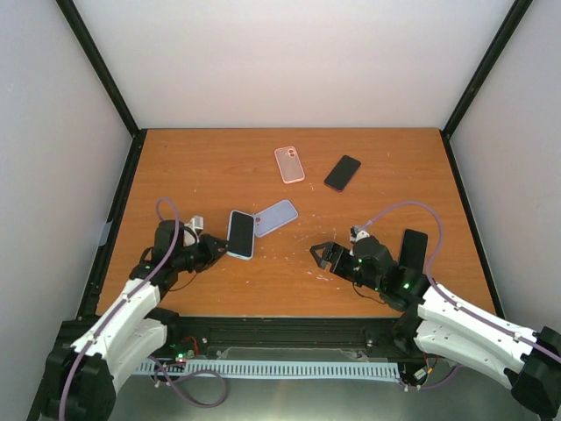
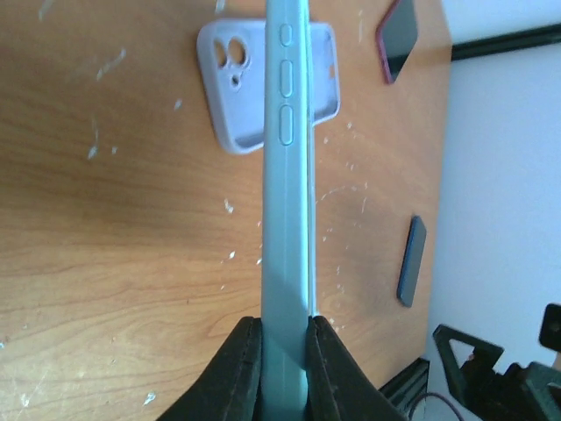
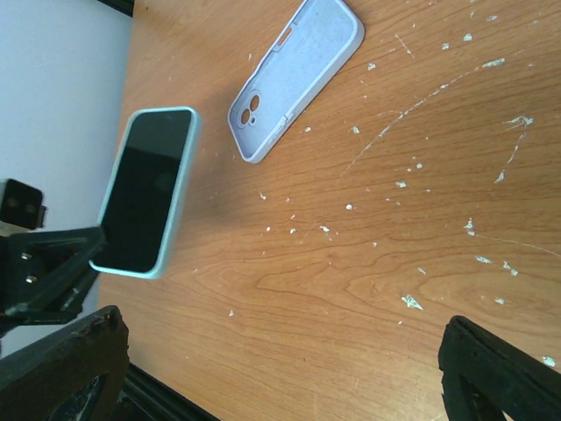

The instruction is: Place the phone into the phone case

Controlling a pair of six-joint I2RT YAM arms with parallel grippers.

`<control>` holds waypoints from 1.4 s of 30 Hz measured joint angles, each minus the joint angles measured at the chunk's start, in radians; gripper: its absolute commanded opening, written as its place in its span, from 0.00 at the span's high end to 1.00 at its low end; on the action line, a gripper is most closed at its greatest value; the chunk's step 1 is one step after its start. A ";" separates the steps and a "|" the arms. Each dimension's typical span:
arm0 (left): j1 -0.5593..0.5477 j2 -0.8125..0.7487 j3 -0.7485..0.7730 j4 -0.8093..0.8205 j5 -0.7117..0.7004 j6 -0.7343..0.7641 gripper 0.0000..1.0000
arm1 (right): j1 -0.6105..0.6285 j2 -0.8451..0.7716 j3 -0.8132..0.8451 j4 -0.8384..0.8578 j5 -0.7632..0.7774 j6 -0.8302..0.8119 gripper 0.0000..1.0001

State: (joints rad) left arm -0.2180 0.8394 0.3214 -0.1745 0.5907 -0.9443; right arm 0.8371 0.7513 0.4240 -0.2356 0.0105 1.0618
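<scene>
A phone (image 1: 241,234) with a black screen and a light teal rim is held by its near end, clamped between the fingers of my left gripper (image 1: 221,248). In the left wrist view it stands on edge (image 2: 287,175), with the gripper (image 2: 285,329) shut on it. It also shows in the right wrist view (image 3: 145,193), lifted over the wood. An empty lavender phone case (image 1: 276,217) lies open side up just right of it (image 2: 230,96) (image 3: 298,74). My right gripper (image 1: 326,257) hovers open over bare table (image 3: 280,351), holding nothing.
A pink case (image 1: 289,164) and a dark phone with a red edge (image 1: 342,173) lie further back. Another dark phone (image 1: 413,247) lies beside my right arm. The wooden table (image 1: 202,167) is walled in by white panels with black posts.
</scene>
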 measured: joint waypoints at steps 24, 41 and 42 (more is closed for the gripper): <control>0.026 0.234 0.050 -0.124 -0.230 0.010 0.62 | -0.005 0.016 0.060 -0.176 0.092 -0.026 0.05; 0.027 0.112 0.100 -0.183 -0.249 0.057 0.01 | -0.116 0.319 0.252 -0.193 0.079 -0.331 0.32; 0.027 0.086 0.102 -0.182 -0.247 0.070 0.01 | -0.127 0.357 0.272 -0.176 0.071 -0.362 0.37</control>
State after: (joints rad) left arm -0.1905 0.9257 0.4236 -0.3569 0.3439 -0.8742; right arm 0.7105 1.1084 0.6960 -0.4118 0.0814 0.7002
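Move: The left hand already holds the phone in its light-blue case by the near left edge, clear of the table. The bare spot it will be laid on is about 3 cm ahead of that hand, level with it sideways and some 8 cm below. The lavender case lies about 10 cm ahead, 13 cm to the right and 9 cm below. From the empty right hand the same spot is roughly 30 cm left, 5 cm ahead and 13 cm below. The left hand rises briefly, swings left about 4 cm, then lowers the cased phone some 8 cm towards the bare table, its left side rolling up and its fingers tipping down roughly 15 degrees each; near the bottom its fingers start opening, let go of the case edge at full width, and the hand lifts about 5 cm. The empty right hand first drifts right and slightly down, then heads forward about 5 cm, rolling its left side down some 25 degrees and starting to close on nothing. ##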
